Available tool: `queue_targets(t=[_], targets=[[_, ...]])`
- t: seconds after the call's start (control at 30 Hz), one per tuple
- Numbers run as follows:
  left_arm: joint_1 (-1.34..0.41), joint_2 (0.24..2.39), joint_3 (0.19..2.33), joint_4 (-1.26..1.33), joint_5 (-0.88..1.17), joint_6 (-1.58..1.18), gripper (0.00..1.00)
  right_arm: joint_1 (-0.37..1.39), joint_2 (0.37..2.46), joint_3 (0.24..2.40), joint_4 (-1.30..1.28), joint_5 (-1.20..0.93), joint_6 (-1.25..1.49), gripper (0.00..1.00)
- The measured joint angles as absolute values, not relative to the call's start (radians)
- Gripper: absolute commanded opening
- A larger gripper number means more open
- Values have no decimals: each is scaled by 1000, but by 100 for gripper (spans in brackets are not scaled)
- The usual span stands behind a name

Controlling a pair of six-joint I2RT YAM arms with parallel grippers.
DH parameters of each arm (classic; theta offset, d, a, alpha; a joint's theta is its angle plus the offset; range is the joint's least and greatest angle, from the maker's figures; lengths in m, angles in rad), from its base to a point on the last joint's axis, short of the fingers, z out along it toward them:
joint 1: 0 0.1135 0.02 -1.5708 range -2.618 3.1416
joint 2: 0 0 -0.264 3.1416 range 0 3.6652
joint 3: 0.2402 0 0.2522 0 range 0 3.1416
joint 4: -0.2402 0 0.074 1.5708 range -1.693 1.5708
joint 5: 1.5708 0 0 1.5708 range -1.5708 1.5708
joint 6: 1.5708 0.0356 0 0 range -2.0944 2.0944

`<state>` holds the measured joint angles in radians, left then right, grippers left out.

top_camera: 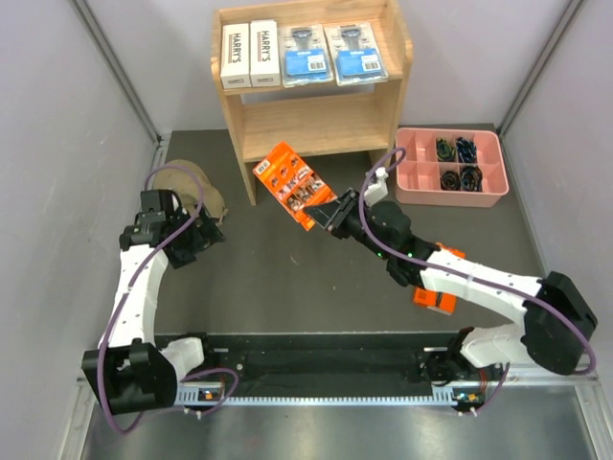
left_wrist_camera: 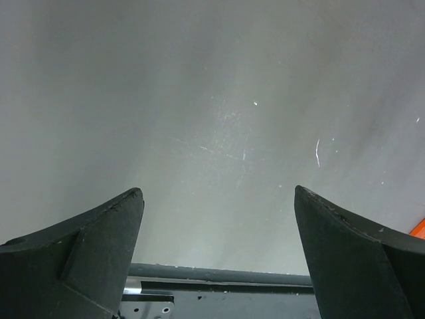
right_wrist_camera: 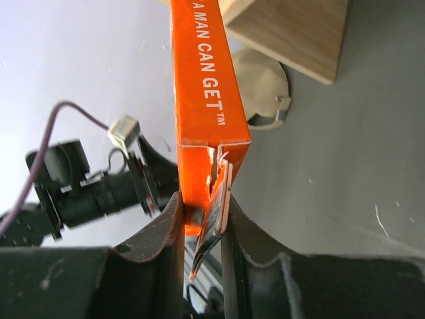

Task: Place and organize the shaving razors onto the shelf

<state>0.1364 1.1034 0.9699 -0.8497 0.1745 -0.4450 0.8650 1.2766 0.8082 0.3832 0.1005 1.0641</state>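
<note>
The light-wood shelf stands at the back. Its top tier carries two white HARRY'S boxes and two blue-labelled blister packs. My right gripper is shut on the end of an orange razor pack, held in the air just in front of the shelf's lower left leg. In the right wrist view the pack rises from between the fingers of the right gripper. A second orange pack lies on the table, half hidden under the right arm. My left gripper stands open and empty at the left.
A pink compartmented tray with small dark items sits right of the shelf. A tan cap lies left of the shelf, beside the left gripper, and also shows in the right wrist view. Grey walls close both sides.
</note>
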Motion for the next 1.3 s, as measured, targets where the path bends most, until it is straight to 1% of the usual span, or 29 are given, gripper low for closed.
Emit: queue_targets(t=[0.3, 0.43, 0.77, 0.97, 1.3], targets=[[137, 1096, 957, -836, 206, -442, 99, 822, 1460, 900, 501, 119, 1159, 0], [136, 1094, 957, -828, 224, -442, 99, 817, 1529, 980, 500, 157, 1184, 0], [136, 1069, 927, -814, 232, -442, 99, 815, 1576, 1121, 483, 307, 1213, 0], [136, 1064, 921, -812, 239, -442, 99, 811, 1707, 1273, 470, 343, 1228, 0], [136, 1032, 881, -797, 252, -442, 99, 809, 1909, 1464, 413, 384, 1295, 0]])
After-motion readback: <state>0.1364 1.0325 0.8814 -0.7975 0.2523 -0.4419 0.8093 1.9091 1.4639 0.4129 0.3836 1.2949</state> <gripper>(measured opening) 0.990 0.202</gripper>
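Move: The right hand already holds the orange razor box, pointing forward and left. Its goal, the left part of the lower shelf, lies some 33 cm ahead, about 11 cm left and 9 cm below. The two blue razor packs on the upper shelf sit about 33 cm ahead and 9 cm above, one 4 cm left, the other 5 cm right. From the left hand that shelf spot is some 33 cm ahead, 13 cm right and slightly above. Keep the right gripper shut on the end of the orange box and carry it forward about 17 cm and a lesser way left, towards the opening under the upper shelf. Rise some 5 cm on the way, then sink about 3 cm while still advancing, swinging the box some 20 degrees clockwise and rolling the hand's left side up a little. ##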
